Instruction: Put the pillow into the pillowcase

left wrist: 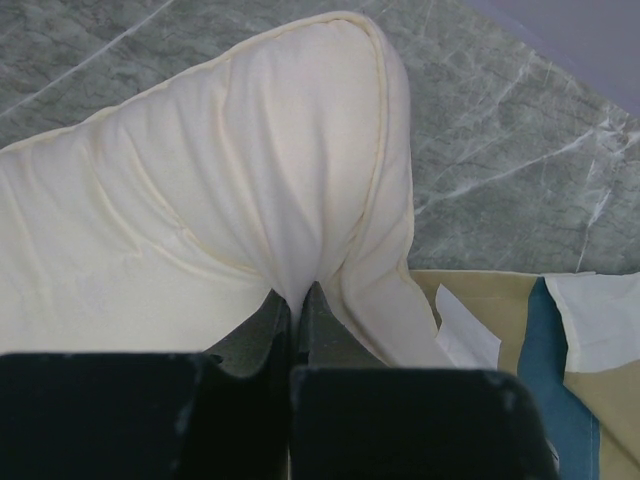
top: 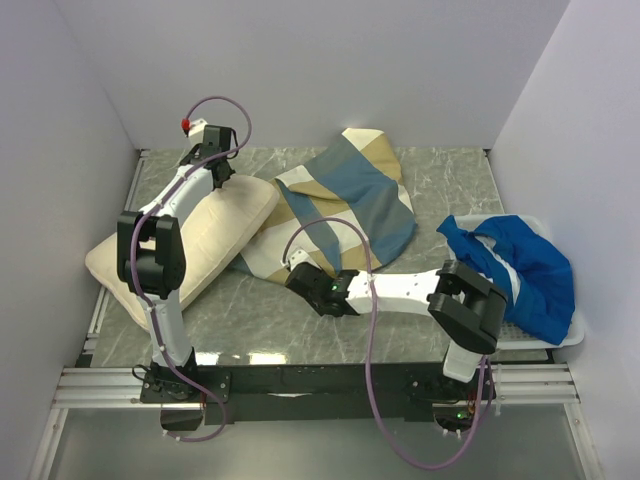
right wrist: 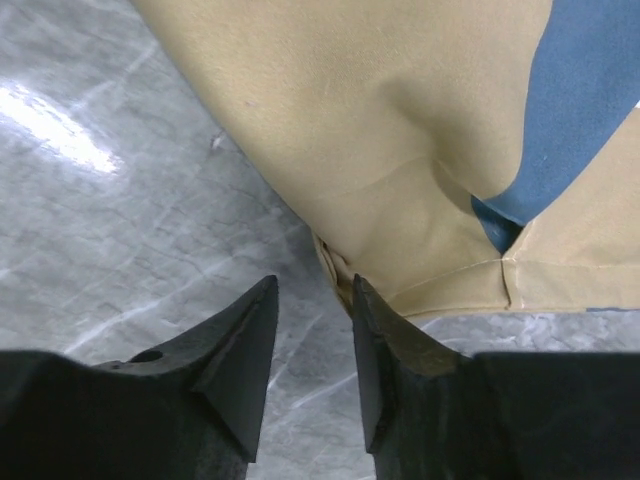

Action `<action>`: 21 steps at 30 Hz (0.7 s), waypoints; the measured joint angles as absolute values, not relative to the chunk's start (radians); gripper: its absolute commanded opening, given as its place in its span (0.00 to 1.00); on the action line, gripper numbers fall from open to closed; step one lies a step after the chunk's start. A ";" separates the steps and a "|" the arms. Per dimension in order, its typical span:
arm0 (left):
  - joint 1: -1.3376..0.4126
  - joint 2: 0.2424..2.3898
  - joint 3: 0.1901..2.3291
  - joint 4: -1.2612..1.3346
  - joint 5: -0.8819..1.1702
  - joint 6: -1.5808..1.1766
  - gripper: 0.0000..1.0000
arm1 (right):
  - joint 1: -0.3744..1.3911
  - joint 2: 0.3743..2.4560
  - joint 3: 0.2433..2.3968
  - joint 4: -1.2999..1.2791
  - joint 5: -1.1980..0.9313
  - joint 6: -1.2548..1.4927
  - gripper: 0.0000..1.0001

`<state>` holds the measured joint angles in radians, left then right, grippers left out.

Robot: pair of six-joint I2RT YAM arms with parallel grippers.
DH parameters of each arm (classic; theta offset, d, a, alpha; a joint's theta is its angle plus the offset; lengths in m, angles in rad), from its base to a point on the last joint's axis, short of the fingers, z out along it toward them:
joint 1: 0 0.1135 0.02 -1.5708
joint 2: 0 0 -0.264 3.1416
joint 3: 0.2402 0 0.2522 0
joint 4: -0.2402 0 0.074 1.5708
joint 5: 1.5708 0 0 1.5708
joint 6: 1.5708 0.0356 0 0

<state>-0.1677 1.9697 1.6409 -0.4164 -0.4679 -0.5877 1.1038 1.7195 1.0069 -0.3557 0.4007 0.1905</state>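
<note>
The cream pillow (top: 190, 240) lies at the left of the marble table, its far end next to the pillowcase. My left gripper (top: 224, 180) is at that far end, shut on a pinched fold of the pillow (left wrist: 200, 180), which bunches up between the jaws of the left gripper (left wrist: 297, 293). The tan, slate-blue and white pillowcase (top: 340, 200) lies crumpled at the centre. My right gripper (top: 293, 275) is low at its near-left edge. In the right wrist view the right gripper (right wrist: 313, 290) is open with bare table between the fingers, and the tan hem of the pillowcase (right wrist: 380, 120) touches the right fingertip (right wrist: 362, 290).
A bright blue cloth with white stripes (top: 520, 265) is heaped in a white tray (top: 545, 340) at the right edge. White walls close in the table on the left, back and right. A corner of the pillowcase (left wrist: 500, 330) shows beside the pillow.
</note>
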 measured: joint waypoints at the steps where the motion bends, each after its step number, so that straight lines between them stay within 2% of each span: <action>1: -0.167 1.970 1.641 -0.416 -0.467 -0.588 0.01 | 1.104 1.722 1.007 -0.360 0.406 0.190 0.35; 6: -0.164 1.970 1.641 -0.416 -0.466 -0.588 0.01 | 1.100 1.767 1.016 -0.364 0.430 0.182 0.30; 10: -0.160 1.970 1.641 -0.415 -0.459 -0.588 0.01 | 1.095 1.793 1.060 -0.391 0.442 0.165 0.00; 15: -0.157 1.970 1.641 -0.414 -0.456 -0.588 0.01 | 1.092 1.769 1.127 -0.473 0.450 0.155 0.00; 21: -0.155 2.011 1.695 -0.435 -0.461 -0.583 0.01 | 1.082 1.489 1.209 -0.572 0.366 0.099 0.00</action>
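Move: The pillowcase's near corner lies almost between the right fingertips, about 1 cm ahead and 2 cm below, level sideways. The middle of the pillowcase is some 17 cm ahead and 6 cm to the right. From that same hand the pillow's middle is roughly 9 cm ahead and 28 cm left, slightly higher. From the left hand, the corner is about 24 cm back, 16 cm right and 13 cm lower. Sink the half-open right gripper about 1 cm while easing a little forward over the pillowcase's near corner. Shut the fingers to pinch the fabric, then lift fast and nearly straight up, ending some 13 cm above the starting height, keeping the pinch and letting the hand roll its left side up near the end. ##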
